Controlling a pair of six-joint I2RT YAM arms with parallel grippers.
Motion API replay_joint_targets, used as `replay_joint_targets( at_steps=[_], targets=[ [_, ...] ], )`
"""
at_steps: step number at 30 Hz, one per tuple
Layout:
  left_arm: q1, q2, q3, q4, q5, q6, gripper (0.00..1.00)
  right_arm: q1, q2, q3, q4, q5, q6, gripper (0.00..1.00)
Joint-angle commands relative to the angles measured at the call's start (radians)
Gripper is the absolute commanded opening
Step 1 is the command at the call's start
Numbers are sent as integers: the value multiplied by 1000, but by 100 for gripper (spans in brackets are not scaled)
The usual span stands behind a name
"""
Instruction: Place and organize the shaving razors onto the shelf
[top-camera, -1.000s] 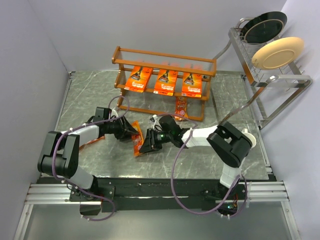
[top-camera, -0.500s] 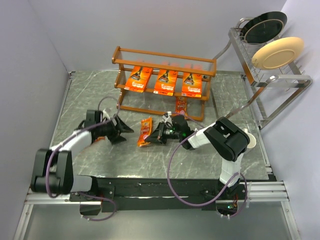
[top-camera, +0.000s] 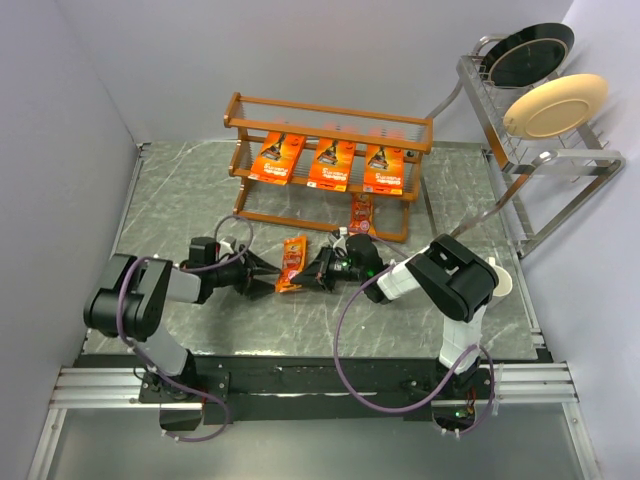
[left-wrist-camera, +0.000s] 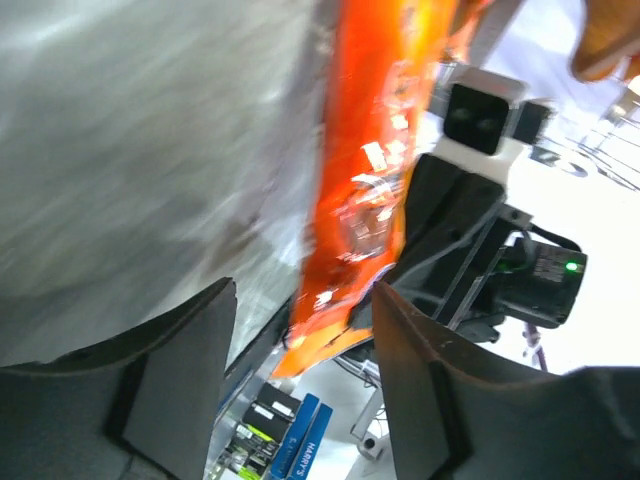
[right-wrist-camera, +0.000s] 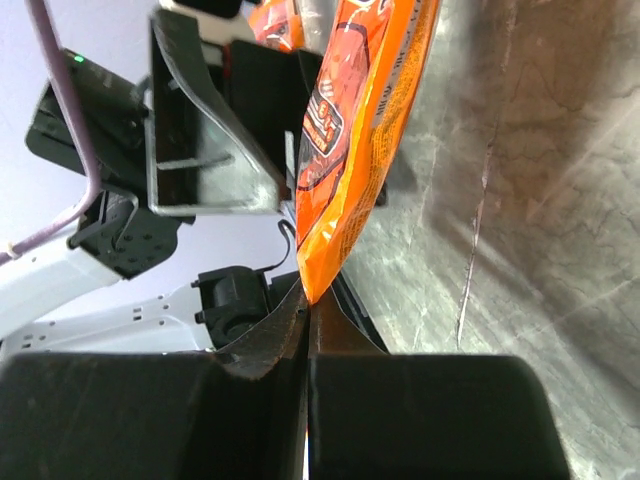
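In the top view the orange-brown shelf (top-camera: 330, 130) stands at the back with three large razor packs (top-camera: 332, 163) on its middle tier and one small pack (top-camera: 361, 214) low at its right. My right gripper (top-camera: 314, 275) is shut on the edge of another small orange razor pack (top-camera: 292, 264), which it holds on edge just above the table. The right wrist view shows my right gripper (right-wrist-camera: 310, 300) pinching the corner of that pack (right-wrist-camera: 365, 110). My left gripper (top-camera: 264, 276) is open just left of it. In the left wrist view the pack (left-wrist-camera: 365, 180) hangs ahead of my left gripper (left-wrist-camera: 305, 290).
A silver plate rack (top-camera: 530, 150) stands at the right with a black plate (top-camera: 530, 52) and a cream plate (top-camera: 555, 105). Grey walls close in the marble table (top-camera: 180, 190) on the left and at the back.
My right gripper shut on the small pack and carried it away from the near edge toward the shelf. My left gripper let go, drew back left, then returned beside the pack.
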Motion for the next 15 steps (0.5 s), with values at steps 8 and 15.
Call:
replay_joint_targets(
  at_steps=[8,15],
  targets=[
    [-95,-12,33,167,35,-111,41,6,47,31,-38,20,3,0],
    [-97,33,59,207,6,-71,15,-18,-10,81,-211,-6,-141,36]
  ],
)
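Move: The orange razor packet is pinched by its near end in my right hand. From my left hand its middle lies about 4 cm right, 3 cm ahead and slightly higher. My open left fingers wait about 5 cm to my right hand's left, level with it and some 3 cm lower. The packet under the shelf is roughly 15 cm ahead of my right hand and 15 cm to its right; the shelf's lower front rail is about 12 cm ahead and 5 cm right. I close my left fingers around the near end of the packet after sliding that hand about 3 cm to the right and a little up, up against my right fingertips. My right hand keeps its pinch while it sinks some 2 cm to meet the left, then starts to open as the left fingers draw nearly shut. ##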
